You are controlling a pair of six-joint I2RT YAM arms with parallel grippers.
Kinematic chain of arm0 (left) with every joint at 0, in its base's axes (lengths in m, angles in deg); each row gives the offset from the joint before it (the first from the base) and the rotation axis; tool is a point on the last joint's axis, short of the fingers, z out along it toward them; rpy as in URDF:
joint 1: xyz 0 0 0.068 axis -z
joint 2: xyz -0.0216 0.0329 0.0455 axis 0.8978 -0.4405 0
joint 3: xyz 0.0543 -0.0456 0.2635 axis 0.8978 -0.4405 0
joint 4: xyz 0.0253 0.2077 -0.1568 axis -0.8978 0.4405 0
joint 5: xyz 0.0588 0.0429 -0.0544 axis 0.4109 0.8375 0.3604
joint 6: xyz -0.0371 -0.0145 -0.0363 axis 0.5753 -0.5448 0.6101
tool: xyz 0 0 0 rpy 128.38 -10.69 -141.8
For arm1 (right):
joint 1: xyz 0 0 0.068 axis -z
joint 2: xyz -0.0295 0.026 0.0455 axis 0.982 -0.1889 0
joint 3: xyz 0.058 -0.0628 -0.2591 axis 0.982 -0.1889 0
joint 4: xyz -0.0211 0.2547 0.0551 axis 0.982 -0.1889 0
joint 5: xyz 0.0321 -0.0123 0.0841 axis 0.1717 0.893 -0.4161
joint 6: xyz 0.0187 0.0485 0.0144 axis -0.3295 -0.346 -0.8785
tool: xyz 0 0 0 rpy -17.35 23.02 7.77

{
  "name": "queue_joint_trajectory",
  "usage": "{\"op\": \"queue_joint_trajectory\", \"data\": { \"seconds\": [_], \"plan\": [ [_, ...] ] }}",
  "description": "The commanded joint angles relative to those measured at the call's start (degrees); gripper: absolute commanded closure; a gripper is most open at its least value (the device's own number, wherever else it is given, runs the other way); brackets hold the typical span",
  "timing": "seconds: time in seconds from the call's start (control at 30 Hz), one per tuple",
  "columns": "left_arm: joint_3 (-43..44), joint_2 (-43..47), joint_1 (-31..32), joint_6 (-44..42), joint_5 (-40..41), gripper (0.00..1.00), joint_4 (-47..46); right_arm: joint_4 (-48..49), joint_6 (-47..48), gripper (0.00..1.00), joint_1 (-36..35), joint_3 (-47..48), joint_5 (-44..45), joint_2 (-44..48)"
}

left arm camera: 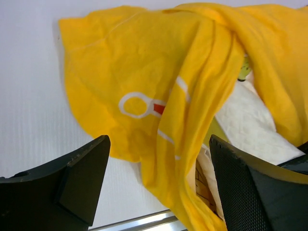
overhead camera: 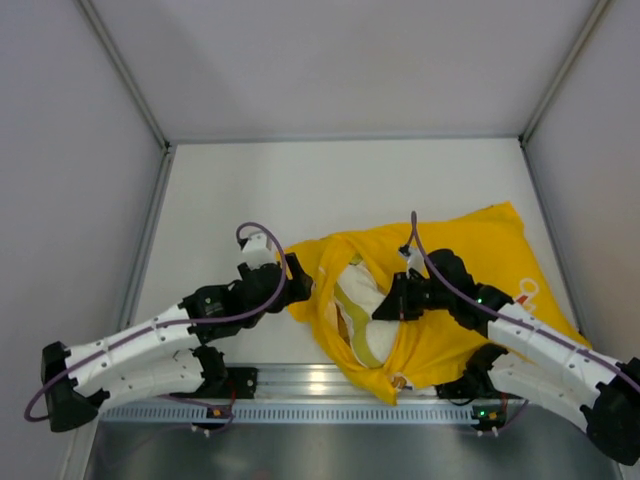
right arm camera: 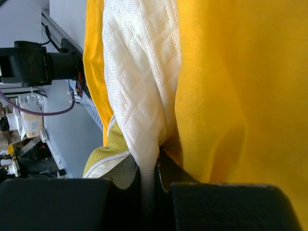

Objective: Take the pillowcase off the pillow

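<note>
The yellow pillowcase (overhead camera: 480, 250) lies crumpled on the right half of the table, its opening turned toward the left. Out of that opening bulges the cream pillow (overhead camera: 368, 325). My right gripper (overhead camera: 388, 308) reaches into the opening. In the right wrist view it (right arm camera: 149, 168) is shut on a pinched fold of the quilted pillow (right arm camera: 134, 86), with the pillowcase (right arm camera: 231, 96) draped on its right. At the pillowcase's left edge, my left gripper (overhead camera: 297, 282) is open. In its wrist view a hanging yellow fold of the pillowcase (left arm camera: 134, 62) lies loose between the wide jaws (left arm camera: 159, 168), beside the pillow (left arm camera: 245, 115).
An aluminium rail (overhead camera: 320, 380) runs along the near table edge, under the pillowcase's lower corner. Grey enclosure walls close in the white table (overhead camera: 300, 190) at the left, right and back. The left arm's wrist (right arm camera: 33, 62) shows close to the pillow's left side.
</note>
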Motion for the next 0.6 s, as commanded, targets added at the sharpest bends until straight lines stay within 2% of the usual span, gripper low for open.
{"op": "queue_joint_trajectory", "data": {
  "seconds": [0.0, 0.13, 0.37, 0.57],
  "plan": [
    [6.0, -4.4, 0.1, -10.2, -0.5, 0.12, -2.2, 0.4, 0.4, 1.00, -1.8, 0.5, -0.3, 1.4],
    [5.5, -7.3, 0.1, -15.3, -6.5, 0.11, -9.8, -0.7, -0.3, 1.00, -2.8, 1.3, -0.6, 2.8],
    [5.5, -12.7, 0.1, -17.9, -11.5, 0.10, -13.8, -2.2, -2.0, 1.00, -3.9, 2.4, -1.8, 6.7],
    [5.1, -15.8, 0.1, -17.4, -11.6, 0.14, -14.0, -2.6, -2.8, 1.00, -4.5, 2.5, -1.5, 8.3]
  ]
}}
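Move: Below and to the right of the left hand lies the pillowcase fold along the pillow's near-left side, about 6 cm right, 3 cm back and 10 cm down. The printed flap spreads roughly 14 cm beneath that hand, some 2 cm back; the pillow's middle is about 13 cm right, 8 cm back and 10 cm lower. From the right hand, already pinching the pillow's cover, the fold is about 11 cm left, 3 cm ahead and 5 cm down. Swinging right about 6 cm towards the fold beside the pillow, the left hand first lifts a little and goes slightly forward, then sinks some 3 cm from its top, turning nearly 20 degrees clockwise with its fingers staying wide open. The right hand keeps its pinch on the white pillow cover and draws it back about 2 cm, rising slightly. ##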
